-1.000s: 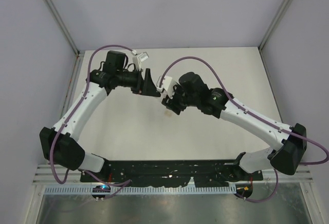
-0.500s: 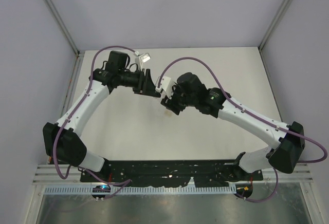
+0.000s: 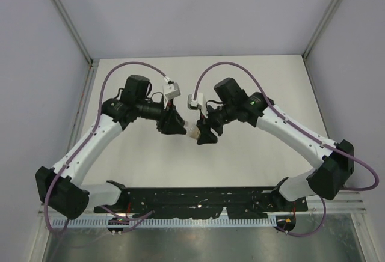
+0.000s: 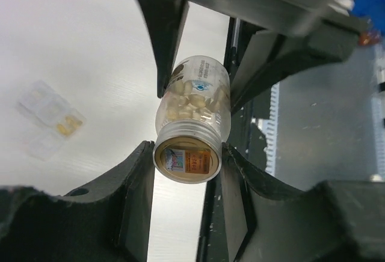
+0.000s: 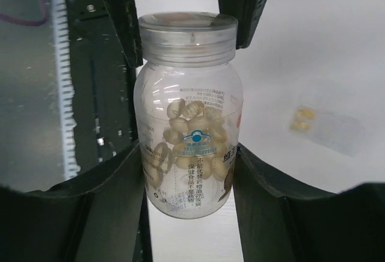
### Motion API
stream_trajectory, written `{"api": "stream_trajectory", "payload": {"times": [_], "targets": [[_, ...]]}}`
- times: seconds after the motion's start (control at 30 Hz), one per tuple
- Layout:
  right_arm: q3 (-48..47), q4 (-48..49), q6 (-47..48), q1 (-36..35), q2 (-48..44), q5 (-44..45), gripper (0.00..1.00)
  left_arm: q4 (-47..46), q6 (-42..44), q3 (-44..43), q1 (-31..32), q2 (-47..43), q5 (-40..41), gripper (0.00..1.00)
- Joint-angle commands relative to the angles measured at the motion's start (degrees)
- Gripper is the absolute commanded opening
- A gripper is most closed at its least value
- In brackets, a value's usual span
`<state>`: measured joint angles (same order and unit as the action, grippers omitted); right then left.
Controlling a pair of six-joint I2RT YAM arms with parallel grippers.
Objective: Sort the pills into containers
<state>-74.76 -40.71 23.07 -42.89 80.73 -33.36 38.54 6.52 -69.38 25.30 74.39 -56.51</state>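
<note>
A clear pill bottle (image 3: 192, 133) hangs sideways above the table between my two grippers. It holds pale tan pills (image 5: 192, 124). My left gripper (image 4: 186, 161) is shut on the bottle's screw cap (image 4: 185, 160), one finger on each side. My right gripper (image 5: 189, 181) is shut on the bottle's body (image 5: 189, 154) near its base. In the top view the left gripper (image 3: 178, 127) and right gripper (image 3: 204, 133) face each other tip to tip. A small flat clear container (image 4: 51, 116) lies on the table with a few yellowish pills inside; it also shows in the right wrist view as the container (image 5: 326, 127).
The white table (image 3: 258, 82) is walled by grey panels at the back and sides. A black base rail (image 3: 198, 197) runs along the near edge under the arms. Purple cables (image 3: 222, 67) arch over both wrists.
The left gripper has closed onto the bottle's cap. Both wrists have shifted toward the near edge, carrying the bottle with them.
</note>
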Motion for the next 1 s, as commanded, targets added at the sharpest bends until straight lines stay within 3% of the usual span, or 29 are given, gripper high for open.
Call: {"api": "stream_trajectory", "payload": {"times": [0.0, 0.07, 0.1, 0.23, 0.4, 0.7, 0.83, 0.97], "targets": [[-8.02, -3.91, 3.99, 2.03, 3.28, -20.13, 0.06, 2.41, 14.29, 2.94, 6.07, -6.7, -2.91, 0.0], [-9.96, -8.04, 6.27, 2.03, 5.48, -23.74, 0.06, 2.41, 15.62, 3.03, 7.83, -7.68, -1.94, 0.01], [-11.18, -9.38, 6.89, 2.03, 6.1, -24.55, 0.05, 2.24, 15.8, 2.85, 8.36, -7.94, -1.33, 0.07], [-12.43, -13.7, 9.54, 1.76, 8.13, -24.47, 0.06, 1.71, 14.4, 1.19, 8.63, -8.56, 0.95, 0.51], [-7.87, -4.83, 3.57, 1.67, 4.1, -14.3, 0.06, -0.31, 6.85, -0.74, 8.54, -9.53, 6.32, 0.97], [-2.85, 5.63, -1.1, -1.48, -2.5, 5.39, 0.06, -2.07, -12.56, -5.76, 3.72, -6.81, 14.49, 1.0], [-1.88, 8.36, -1.62, -3.33, -3.56, 13.91, 0.06, -2.51, -22.41, -7.86, -0.86, -3.12, 11.18, 0.98], [-1.7, 10.29, -2.68, -4.04, -3.65, 20.07, 0.05, -2.42, -27.08, -9.1, -2.45, 0.49, 8.26, 0.93]]}}
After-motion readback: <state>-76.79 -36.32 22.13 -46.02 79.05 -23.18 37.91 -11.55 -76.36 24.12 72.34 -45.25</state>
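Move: The lid of the pill bottle is already between the left fingers. From the left hand, the bottle's middle lies about 4 cm right, 1 cm back and 2 cm lower. The right fingers hold the body, and from that hand the lid is some 5 cm left, 2 cm ahead and 3 cm higher. The pill container on the table lies about 8 cm ahead, 5 cm right and 14 cm below the left hand. Back towards the bases go both hands by about 4 cm, rolling oppositely around the bottle's length so the left fingers twist the pinched lid clockwise as seen from the lid end. The left fingers then open wide and let go. Both hands swing forward again and rise, the left about 7 cm forward, unwinding their turns while the right keeps its hold on the body. ##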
